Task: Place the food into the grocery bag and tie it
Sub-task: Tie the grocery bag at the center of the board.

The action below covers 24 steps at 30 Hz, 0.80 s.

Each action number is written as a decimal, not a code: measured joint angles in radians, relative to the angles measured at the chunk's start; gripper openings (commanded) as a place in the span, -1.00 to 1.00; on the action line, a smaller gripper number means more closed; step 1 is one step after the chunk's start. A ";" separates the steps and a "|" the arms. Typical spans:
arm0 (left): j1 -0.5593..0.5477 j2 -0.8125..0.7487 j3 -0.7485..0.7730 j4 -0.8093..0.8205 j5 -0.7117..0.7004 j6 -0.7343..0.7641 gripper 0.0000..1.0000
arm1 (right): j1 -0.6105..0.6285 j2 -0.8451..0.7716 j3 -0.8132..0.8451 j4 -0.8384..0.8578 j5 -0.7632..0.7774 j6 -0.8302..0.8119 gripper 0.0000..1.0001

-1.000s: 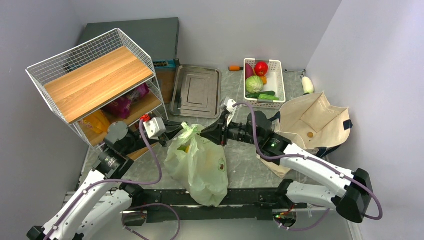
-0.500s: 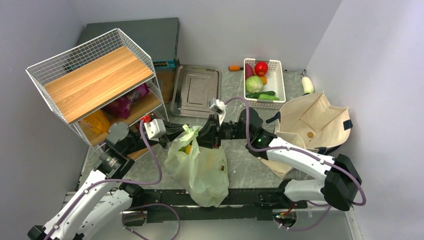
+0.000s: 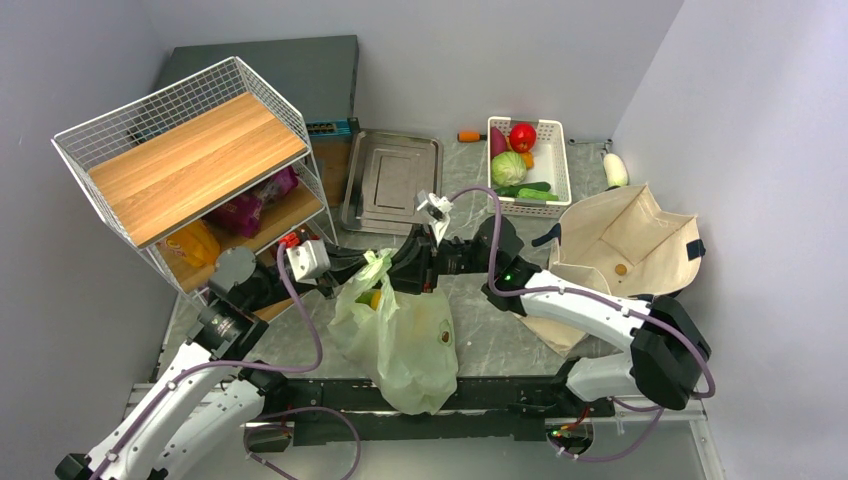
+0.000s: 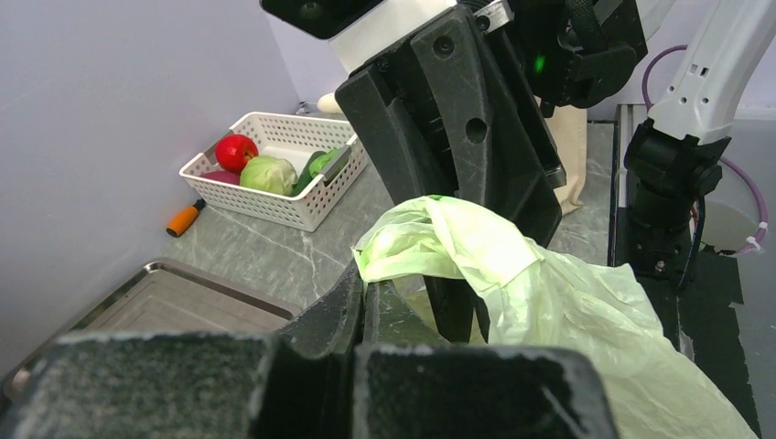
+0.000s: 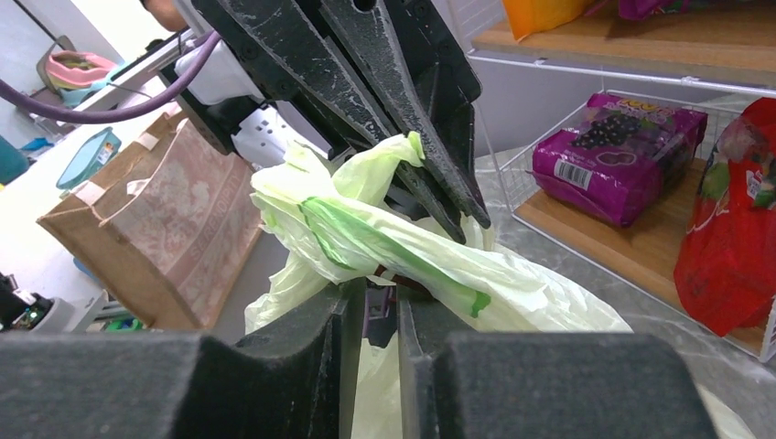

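The pale-green grocery bag (image 3: 400, 335) stands between the arms, its top bunched up between both grippers. Food shows only as something yellow (image 3: 374, 297) and something green in the bag's mouth; the rest is hidden inside. My left gripper (image 3: 362, 266) is shut on a twisted handle (image 4: 430, 242) at the bag's top left. My right gripper (image 3: 403, 270) faces it from the right, almost tip to tip. Its jaws stand a narrow gap apart, the green-edged handle band (image 5: 366, 233) just past their tips. The left gripper's dark fingers (image 5: 403, 119) point sideways just behind that band.
A wire rack with a wooden shelf (image 3: 190, 160) stands at the left, snack packets (image 5: 618, 146) on its lower shelf. A metal tray (image 3: 392, 180) and a white basket of vegetables (image 3: 528, 165) sit at the back. A beige canvas tote (image 3: 630, 240) lies right.
My right gripper has moved left until it almost meets the left one. The left gripper has stayed put, still shut on its handle.
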 measured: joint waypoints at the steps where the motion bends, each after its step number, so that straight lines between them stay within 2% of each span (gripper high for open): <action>1: 0.000 0.000 0.000 0.000 0.000 0.000 -1.00 | 0.000 0.005 0.001 0.006 -0.003 0.006 -0.53; 5: 0.001 0.000 0.000 0.000 0.000 -0.007 -1.00 | -0.001 0.019 0.005 0.024 -0.013 0.021 -0.38; 17: 0.013 0.000 -0.004 0.003 0.001 -0.023 -1.00 | -0.002 0.044 0.028 0.035 -0.081 0.018 -0.28; 24: 0.020 0.000 -0.004 0.011 0.014 -0.032 -1.00 | -0.003 0.044 0.027 0.097 -0.066 0.041 -0.07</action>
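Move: The bag's twisted handles lie just off the right fingertips, about 2 cm ahead, 2 cm left and 1 cm above. The left fingertips that pinch them are some 4 cm ahead and 3 cm left of the right hand. The filled bag hangs about 8 cm back, 1 cm right and 17 cm below it. From the left hand, the handles lie at its fingertips, roughly 2 cm back, 1 cm right. Under the fold of the bag's handles, the right fingertips spread from about a fifth to a little over two fifths open while the hand all but stays in place. It turns about 5 degrees counter-clockwise and only at the very end lifts roughly 1 cm. The left gripper, still shut on the handles, holds them still. ##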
